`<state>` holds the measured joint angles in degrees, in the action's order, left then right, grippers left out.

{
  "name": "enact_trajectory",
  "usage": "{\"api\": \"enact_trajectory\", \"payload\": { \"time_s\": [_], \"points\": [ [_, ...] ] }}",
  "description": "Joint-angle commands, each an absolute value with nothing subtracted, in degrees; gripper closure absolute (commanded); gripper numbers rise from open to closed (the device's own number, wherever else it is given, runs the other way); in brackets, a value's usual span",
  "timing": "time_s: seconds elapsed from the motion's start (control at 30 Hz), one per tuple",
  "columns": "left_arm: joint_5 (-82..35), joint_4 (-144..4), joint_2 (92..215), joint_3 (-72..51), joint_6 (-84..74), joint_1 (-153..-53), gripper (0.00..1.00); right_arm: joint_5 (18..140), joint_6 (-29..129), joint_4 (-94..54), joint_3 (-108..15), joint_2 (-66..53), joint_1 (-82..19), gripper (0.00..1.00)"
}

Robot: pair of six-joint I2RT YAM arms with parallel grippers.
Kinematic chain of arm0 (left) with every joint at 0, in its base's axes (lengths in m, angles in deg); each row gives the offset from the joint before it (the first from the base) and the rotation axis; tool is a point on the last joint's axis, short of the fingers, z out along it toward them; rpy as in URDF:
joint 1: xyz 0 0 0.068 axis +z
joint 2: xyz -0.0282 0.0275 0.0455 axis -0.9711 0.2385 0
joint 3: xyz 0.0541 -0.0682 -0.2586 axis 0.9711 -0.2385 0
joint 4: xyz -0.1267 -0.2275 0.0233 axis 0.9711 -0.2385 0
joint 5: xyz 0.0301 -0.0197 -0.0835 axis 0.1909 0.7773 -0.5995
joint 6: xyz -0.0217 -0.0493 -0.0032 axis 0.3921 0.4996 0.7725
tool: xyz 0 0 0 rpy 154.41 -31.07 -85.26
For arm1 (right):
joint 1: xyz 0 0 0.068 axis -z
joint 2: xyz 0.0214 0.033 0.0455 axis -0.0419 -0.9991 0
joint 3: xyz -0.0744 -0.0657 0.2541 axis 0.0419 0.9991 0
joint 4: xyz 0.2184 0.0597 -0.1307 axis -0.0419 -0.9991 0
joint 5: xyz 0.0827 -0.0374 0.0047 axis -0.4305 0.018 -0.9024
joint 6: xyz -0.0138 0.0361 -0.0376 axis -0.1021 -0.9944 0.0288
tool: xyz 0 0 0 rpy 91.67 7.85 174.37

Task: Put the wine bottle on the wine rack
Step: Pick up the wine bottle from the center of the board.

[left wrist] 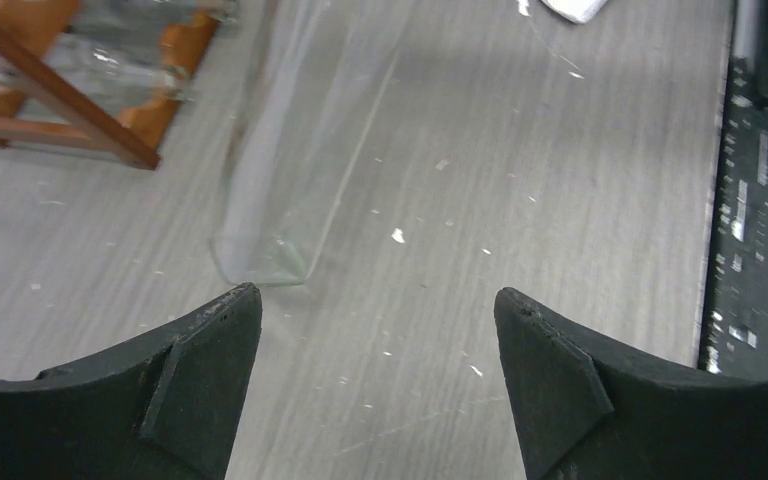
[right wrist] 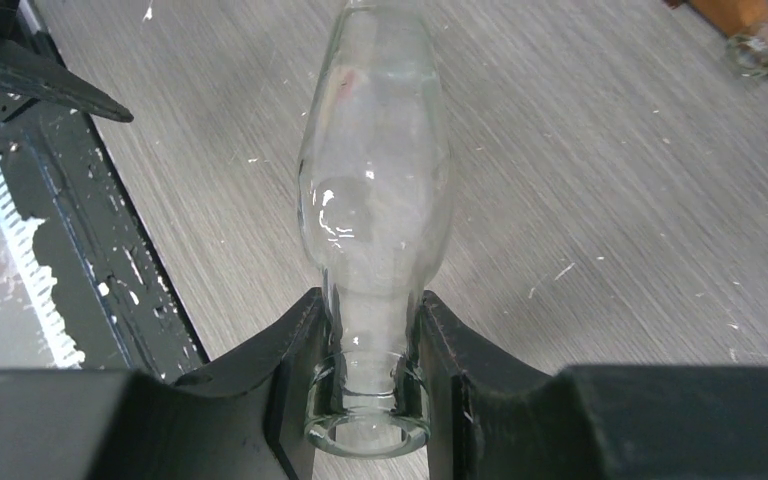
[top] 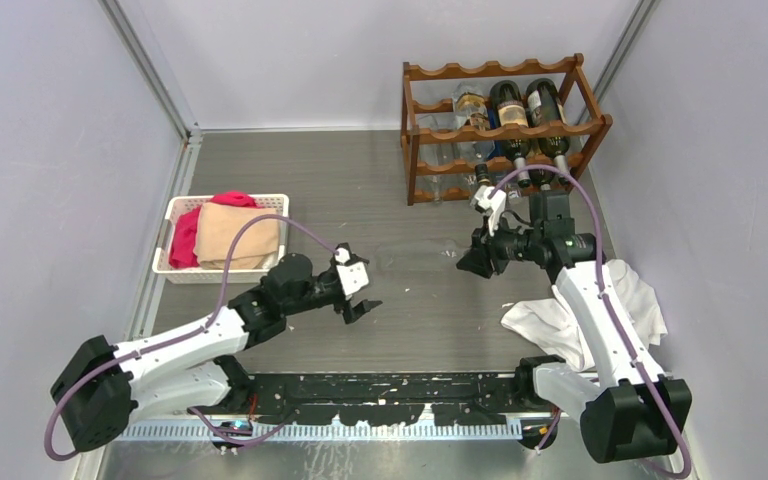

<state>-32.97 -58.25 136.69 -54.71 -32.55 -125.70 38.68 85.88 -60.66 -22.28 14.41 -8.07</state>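
A clear glass wine bottle [right wrist: 375, 190] is gripped by its neck in my right gripper [right wrist: 368, 370], which is shut on it just behind the lip. In the top view the bottle [top: 415, 255] is faint and lies roughly level, pointing left from the right gripper [top: 470, 260], over the table's middle. My left gripper [top: 358, 305] is open and empty, just left of and nearer than the bottle's base [left wrist: 260, 250]. The reddish-brown wine rack [top: 505, 130] stands at the back right and holds several bottles, two of them dark [top: 510, 105].
A white basket [top: 165, 265] with red and tan cloths sits at the left. A white cloth [top: 560, 320] lies beside the right arm's base. A rack foot [left wrist: 50, 90] shows in the left wrist view. Grey walls enclose the table.
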Motion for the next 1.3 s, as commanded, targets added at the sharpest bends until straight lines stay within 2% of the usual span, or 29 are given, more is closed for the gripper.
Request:
{"api": "enact_trajectory", "payload": {
  "time_s": [0.0,0.43,0.73,1.07,1.27],
  "points": [
    [-26.8,-50.47,133.65,-53.95,-34.23,-125.68,0.14,37.83,83.17,-56.49,-28.2,16.56,-6.42,0.99],
    [-24.83,-61.08,119.19,-55.77,-28.61,-125.68,0.14,47.33,83.74,-67.3,-37.14,15.91,-5.48,0.99],
    [-26.32,-69.83,115.36,-51.18,-27.2,-125.68,0.15,47.36,85.19,-71.03,-39.14,20.17,-5.43,0.99],
    [-24.96,-85.68,107.81,-46.73,-31.31,-125.68,0.16,49.15,78.71,-62.09,-36.54,28.3,-5.4,0.99],
    [-23.62,-86.98,104.54,-48.47,-32.33,-125.68,0.15,53.01,74.65,-56.8,-32.02,32.36,-5.39,0.99]
  ]
}}
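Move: The right hand holds the clear wine bottle by its neck, base pointing left. The empty left-end middle slot's front rail is about 24 cm ahead, 6 cm left and 5 cm below this hand. From the hand, the black-capped clear bottle in the next slot lies some 28 cm ahead and 3 cm right, and the first dark bottle 28 cm ahead and 10 cm right, both around 5 cm lower. The rail is roughly 28 cm ahead, 12 cm right and 2 cm below the left hand. Keeping its pinch on the bottle neck, the right hand lifts about 10 cm and shifts 4 cm right, first easing forward, then back, while turning some 20 degrees clockwise to swing the bottle's base forward towards the rack. The left hand, fingers still wide open, withdraws up and left, then also a little back, from beside the base. ##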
